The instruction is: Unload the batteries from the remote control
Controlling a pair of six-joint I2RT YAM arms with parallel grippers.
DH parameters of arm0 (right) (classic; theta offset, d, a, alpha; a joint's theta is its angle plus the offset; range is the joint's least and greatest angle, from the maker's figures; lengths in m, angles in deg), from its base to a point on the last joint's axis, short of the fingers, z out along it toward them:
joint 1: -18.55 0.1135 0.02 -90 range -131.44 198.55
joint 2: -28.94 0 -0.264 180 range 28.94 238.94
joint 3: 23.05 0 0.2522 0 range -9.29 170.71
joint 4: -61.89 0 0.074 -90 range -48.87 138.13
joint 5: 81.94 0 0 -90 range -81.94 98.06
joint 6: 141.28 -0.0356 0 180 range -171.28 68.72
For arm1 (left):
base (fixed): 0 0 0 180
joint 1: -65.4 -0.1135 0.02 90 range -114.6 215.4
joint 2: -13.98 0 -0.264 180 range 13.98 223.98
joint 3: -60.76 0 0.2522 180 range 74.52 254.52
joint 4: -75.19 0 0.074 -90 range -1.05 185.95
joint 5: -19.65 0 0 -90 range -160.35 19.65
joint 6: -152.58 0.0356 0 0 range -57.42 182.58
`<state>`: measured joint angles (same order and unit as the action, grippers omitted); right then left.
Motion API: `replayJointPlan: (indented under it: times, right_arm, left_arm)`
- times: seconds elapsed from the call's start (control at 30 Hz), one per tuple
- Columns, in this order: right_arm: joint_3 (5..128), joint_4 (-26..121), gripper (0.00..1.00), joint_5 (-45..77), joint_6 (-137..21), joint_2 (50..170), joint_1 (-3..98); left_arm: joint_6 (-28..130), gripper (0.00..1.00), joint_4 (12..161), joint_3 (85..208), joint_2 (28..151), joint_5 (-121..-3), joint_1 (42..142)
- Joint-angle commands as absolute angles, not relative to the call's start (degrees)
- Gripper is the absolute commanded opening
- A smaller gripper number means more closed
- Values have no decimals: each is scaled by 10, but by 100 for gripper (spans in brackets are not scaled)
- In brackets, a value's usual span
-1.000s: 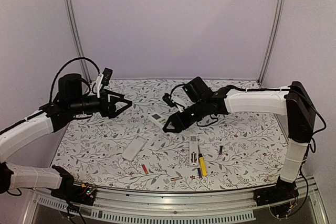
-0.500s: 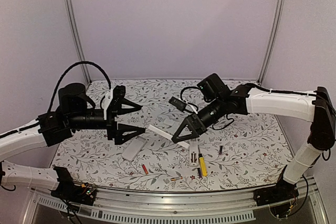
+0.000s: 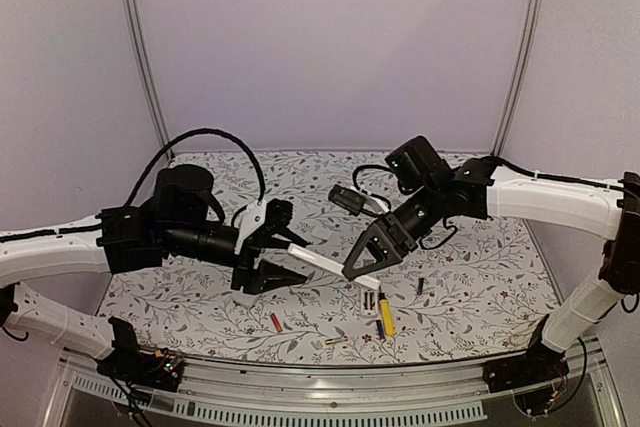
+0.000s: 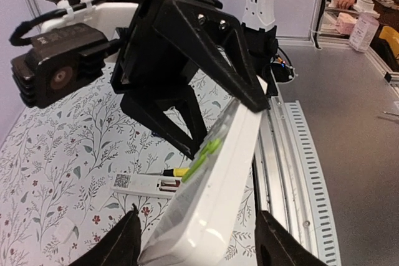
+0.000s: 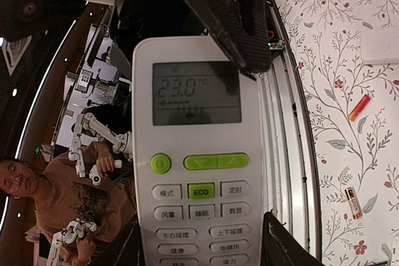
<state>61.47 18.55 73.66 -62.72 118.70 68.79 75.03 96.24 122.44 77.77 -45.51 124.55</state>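
Observation:
The remote control [image 3: 318, 260], white with green buttons and a lit display, hangs above the table between the two arms. My right gripper [image 3: 352, 265] is shut on its button end; in the right wrist view both fingers press the sides of the remote [image 5: 196, 154]. My left gripper [image 3: 298, 255] straddles the other end, open, with a gap on each side of the remote [image 4: 218, 172]. Batteries lie loose on the floral table: a red one [image 3: 275, 322], a gold one [image 3: 335, 340] and a dark one [image 3: 421, 286]. The red one [image 5: 359, 108] also shows from the right wrist.
A second white remote [image 4: 146, 183] with an open battery bay lies on the table under the held one, next to a yellow-handled tool [image 3: 385, 315]. A flat white piece [image 5: 380, 45] lies farther left. The metal rail [image 3: 330, 402] runs along the near edge.
The right gripper has lifted the remote off the table and carried it toward the middle. The left arm has swung right, and its jaws have come round the remote's free end and narrowed.

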Motion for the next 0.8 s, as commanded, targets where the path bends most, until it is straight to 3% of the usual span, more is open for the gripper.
replayJointPlan:
  times: [0.0, 0.37, 0.5, 0.63, 0.77]
  right_arm:
    - [607, 192, 15, 765, -631, 1175, 690]
    - [604, 193, 15, 771, -631, 1199, 691]
    - [601, 198, 16, 763, -632, 1207, 690]
    - [600, 206, 36, 734, -642, 1211, 686]
    - [584, 243, 50, 721, -665, 1211, 671]
  left_arm:
    - [755, 60, 961, 1240, 784, -457, 1266]
    - [706, 36, 942, 1242, 795, -447, 1284]
    - [678, 23, 935, 1234, 798, -434, 1284]
    - [637, 6, 933, 1221, 793, -420, 1285]
    - [582, 0, 888, 1188, 779, -403, 1284]
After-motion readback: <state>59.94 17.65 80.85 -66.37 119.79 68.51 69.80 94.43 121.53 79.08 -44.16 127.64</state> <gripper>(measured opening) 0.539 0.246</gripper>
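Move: My right hand already grips the held remote near its keypad end. The remote's middle is about 5 cm to this hand's left at the same height, and about 8 cm to the right of my left hand, whose half-open fingers already straddle the screen end. Some 20 cm below my right hand, the open remote lies about 7 cm ahead and 4 to the right, the yellow screwdriver 2 ahead and 8 to the right. The red battery lies as far below my left hand, 2 cm back and 4 to its left. I close my left fingers on the screen end of the held remote, pinching it across its width while that hand eases about 2 cm back and 1 cm to the right, sinking slightly and tipping a little at the end. My right hand keeps its hold on the keypad end, drifting some 1.5 cm back and turning about 10 degrees. ##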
